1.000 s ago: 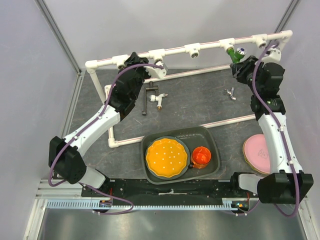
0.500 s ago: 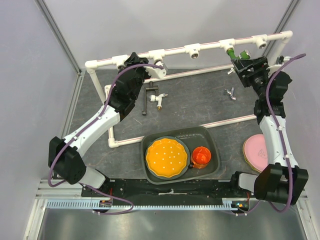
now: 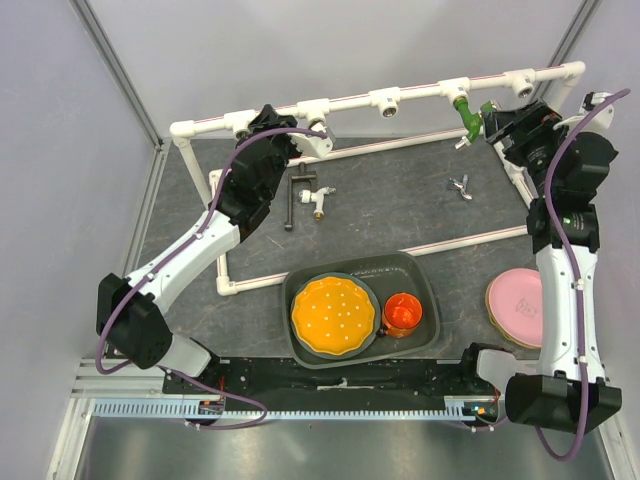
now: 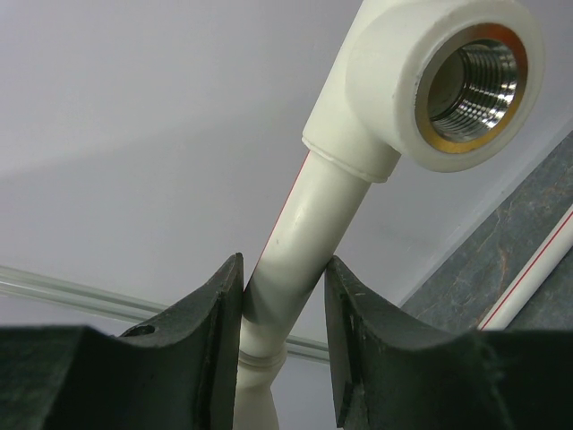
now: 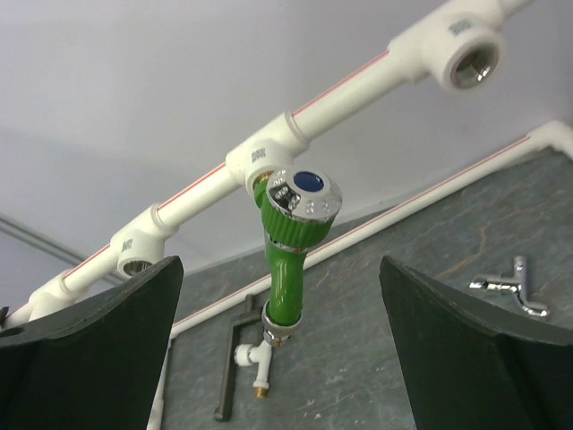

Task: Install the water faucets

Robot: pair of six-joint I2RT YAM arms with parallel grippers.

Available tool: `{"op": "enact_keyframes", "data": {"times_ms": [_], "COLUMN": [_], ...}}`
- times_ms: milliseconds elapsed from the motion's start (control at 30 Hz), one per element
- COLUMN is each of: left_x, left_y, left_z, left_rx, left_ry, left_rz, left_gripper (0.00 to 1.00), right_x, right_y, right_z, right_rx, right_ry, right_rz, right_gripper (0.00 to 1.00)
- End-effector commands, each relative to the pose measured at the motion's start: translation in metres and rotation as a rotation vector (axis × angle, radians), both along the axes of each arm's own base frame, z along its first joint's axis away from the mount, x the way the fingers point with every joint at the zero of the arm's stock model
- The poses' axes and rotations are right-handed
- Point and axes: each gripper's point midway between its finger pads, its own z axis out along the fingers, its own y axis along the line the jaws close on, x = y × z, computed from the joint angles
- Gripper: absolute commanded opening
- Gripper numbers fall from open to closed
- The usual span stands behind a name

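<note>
A green faucet (image 3: 466,115) (image 5: 291,251) with a round silver tip hangs from a tee socket (image 5: 260,157) of the white PVC pipe frame (image 3: 400,97). My right gripper (image 3: 500,120) (image 5: 279,262) stands wide open just right of it, not touching it. A dark grey faucet, a white-and-brass faucet (image 3: 305,195) (image 5: 246,358) and a tiny silvery faucet (image 3: 460,186) (image 5: 510,287) lie on the dark mat. My left gripper (image 3: 303,137) (image 4: 285,287) is shut on a white pipe of the frame, below a brass-threaded socket (image 4: 448,81).
A dark tray (image 3: 420,275) near the front holds an orange plate (image 3: 335,315) and an orange cup (image 3: 403,313). A pink plate (image 3: 515,305) lies at the right. The frame's lower pipes (image 3: 440,243) cross the mat. Enclosure walls stand close behind the frame.
My right gripper has opened, let go of the green faucet and drawn back to the right. The faucet stays in its tee. The left arm has not moved.
</note>
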Motion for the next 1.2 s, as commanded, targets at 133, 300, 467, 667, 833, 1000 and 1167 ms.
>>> {"op": "enact_keyframes", "data": {"times_ms": [133, 300, 467, 667, 833, 1000, 1167], "left_x": [-0.012, -0.012, -0.010, -0.009, -0.009, -0.009, -0.008], "left_y": [-0.033, -0.033, -0.035, -0.035, -0.035, -0.035, -0.036], "left_z": [-0.012, -0.012, -0.016, -0.018, -0.019, -0.019, -0.021], "left_rx": [-0.062, -0.058, -0.055, -0.048, -0.047, -0.044, -0.040], "left_ry": [0.057, 0.057, 0.063, 0.067, 0.069, 0.069, 0.072], "left_rz": [-0.119, -0.119, -0.120, -0.120, -0.118, -0.120, -0.120], "left_gripper": [0.02, 0.02, 0.02, 0.02, 0.02, 0.02, 0.02], "right_x": [0.018, 0.032, 0.045, 0.050, 0.054, 0.055, 0.053], "right_y": [-0.003, -0.005, 0.004, 0.012, 0.019, 0.023, 0.028], "right_z": [0.016, 0.015, 0.005, 0.002, -0.002, -0.008, -0.013], "right_rx": [0.020, 0.045, 0.107, 0.218, 0.414, 0.609, 0.859], "right_ry": [-0.013, -0.012, 0.007, -0.018, -0.041, -0.064, -0.054], "right_rz": [0.001, 0.003, 0.060, 0.105, 0.158, 0.198, 0.261], "right_gripper": [0.95, 0.89, 0.84, 0.67, 0.42, 0.16, 0.08]}}
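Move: The green faucet's knob is about 6 cm ahead of the open right hand, 1 cm left and 3 cm lower. The white tee that carries it sits some 10 cm ahead and 6 cm left of that hand; the empty end tee is about 10 cm ahead and 6 cm right, both about level in height. From the left hand, still gripping the pipe, the knob lies about 40 cm right, roughly level fore-and-aft, 2 cm lower. Right hand reaches about 5.5 cm forward and down, pinches the faucet's knob and rolls 35 degrees, left side rising. ##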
